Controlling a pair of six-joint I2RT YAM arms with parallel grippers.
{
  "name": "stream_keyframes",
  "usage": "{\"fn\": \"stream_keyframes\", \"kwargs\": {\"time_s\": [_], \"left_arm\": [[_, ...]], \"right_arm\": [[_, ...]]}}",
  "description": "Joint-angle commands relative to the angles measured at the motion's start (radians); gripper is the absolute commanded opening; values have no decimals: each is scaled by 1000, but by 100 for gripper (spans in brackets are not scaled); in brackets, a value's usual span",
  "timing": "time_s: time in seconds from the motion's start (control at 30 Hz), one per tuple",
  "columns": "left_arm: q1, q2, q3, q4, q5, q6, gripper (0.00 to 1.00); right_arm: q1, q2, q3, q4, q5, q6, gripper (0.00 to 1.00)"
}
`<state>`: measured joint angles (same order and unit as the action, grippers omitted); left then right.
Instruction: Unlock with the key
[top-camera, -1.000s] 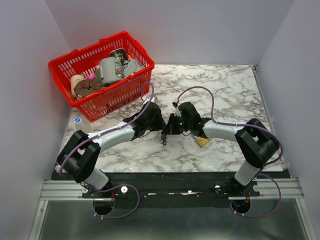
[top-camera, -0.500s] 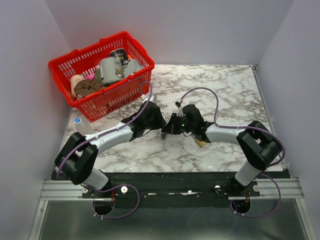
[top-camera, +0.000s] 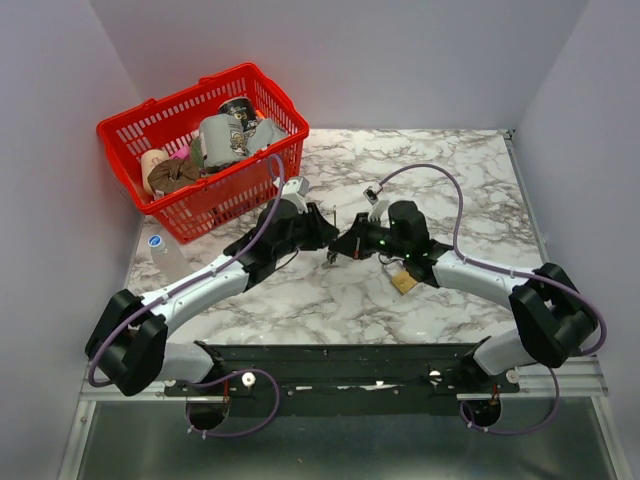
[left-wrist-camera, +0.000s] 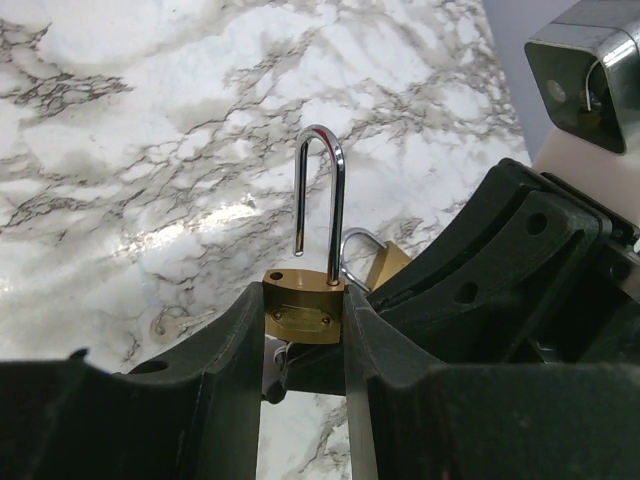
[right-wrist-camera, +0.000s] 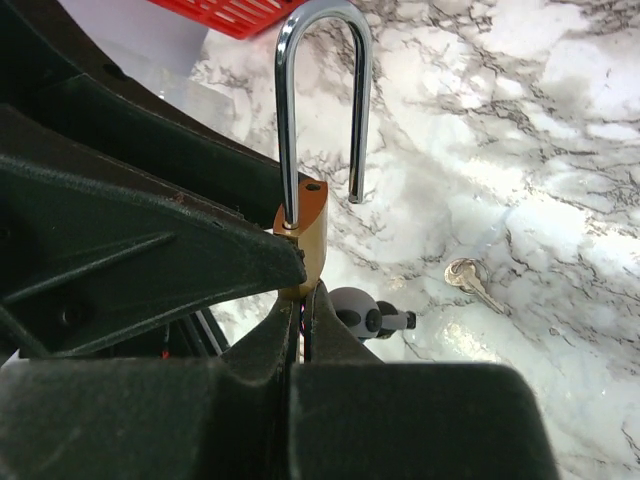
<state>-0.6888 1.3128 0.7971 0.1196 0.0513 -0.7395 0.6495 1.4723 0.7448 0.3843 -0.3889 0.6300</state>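
A brass padlock (left-wrist-camera: 303, 305) with its silver shackle (left-wrist-camera: 335, 190) sprung open at one end stands upright between the fingers of my left gripper (left-wrist-camera: 305, 300), which is shut on its body. In the right wrist view the same padlock (right-wrist-camera: 312, 235) sits just above my right gripper (right-wrist-camera: 303, 295), whose jaws are pressed together under the lock's bottom. Only a thin dark sliver shows between them; the key itself is hidden there. From above, the two grippers (top-camera: 325, 235) (top-camera: 347, 245) meet nose to nose over the table's middle.
A second brass padlock (top-camera: 404, 281) lies on the marble just right of the grippers. A loose silver key (right-wrist-camera: 470, 280) lies on the table beyond them. A red basket (top-camera: 130, 135) full of items stands at the back left, with a bottle (top-camera: 157, 245) beside it.
Both arms have risen, carrying the joined grippers and padlock higher above the table. Neither grip has changed.
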Motion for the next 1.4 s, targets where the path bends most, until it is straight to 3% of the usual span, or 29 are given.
{"fn": "stream_keyframes", "kwargs": {"time_s": [0.0, 0.23, 0.4, 0.57, 0.6, 0.77, 0.93, 1.37], "left_arm": [[-21, -9, -39, 3, 205, -5, 0], [-18, -21, -39, 25, 242, 9, 0], [0, 2, 1, -61, 213, 32, 0], [34, 9, 22, -86, 209, 51, 0], [37, 14, 28, -106, 205, 60, 0], [49, 22, 42, -117, 222, 94, 0], [63, -1, 34, -98, 303, 155, 0], [64, -199, -81, -6, 656, 264, 0]], "right_arm": [[-17, -70, 30, 159, -44, -26, 1], [-24, -106, 59, 68, -74, -81, 1], [-24, -127, 54, -33, -102, -144, 3], [-24, -176, 2, -84, -160, -181, 32], [-24, -191, -4, -102, -172, -197, 42], [-24, -256, -18, -192, -292, -259, 56], [-39, -334, -19, -266, -268, -248, 67], [-146, -314, 133, -269, -464, -349, 69]]}}
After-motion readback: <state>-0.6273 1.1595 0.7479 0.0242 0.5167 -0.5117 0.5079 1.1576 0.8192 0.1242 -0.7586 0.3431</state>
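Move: Between the left fingers sits the open lock, its middle at the hand point, shackle up; from the right hand it is about 3 cm up and 1 cm ahead and left, with the key pinched there and the keychain hanging some 4 cm below, 1 cm ahead. The other padlock lies about 14 cm to the right hand's right, 2 cm ahead, 13 cm down; the loose key lies 11 cm straight ahead, 14 cm down. Letting go of the key under the lock, the right hand opens its fingers well, backs off and climbs, then swings forward and to the right as it keeps rising, ending about 10 cm higher, tipped up and turned counter-clockwise. The left keeps its grip on the lock, bobs up and down slightly, then draws back about 7 cm, rising late and turning some 25 degrees clockwise. ##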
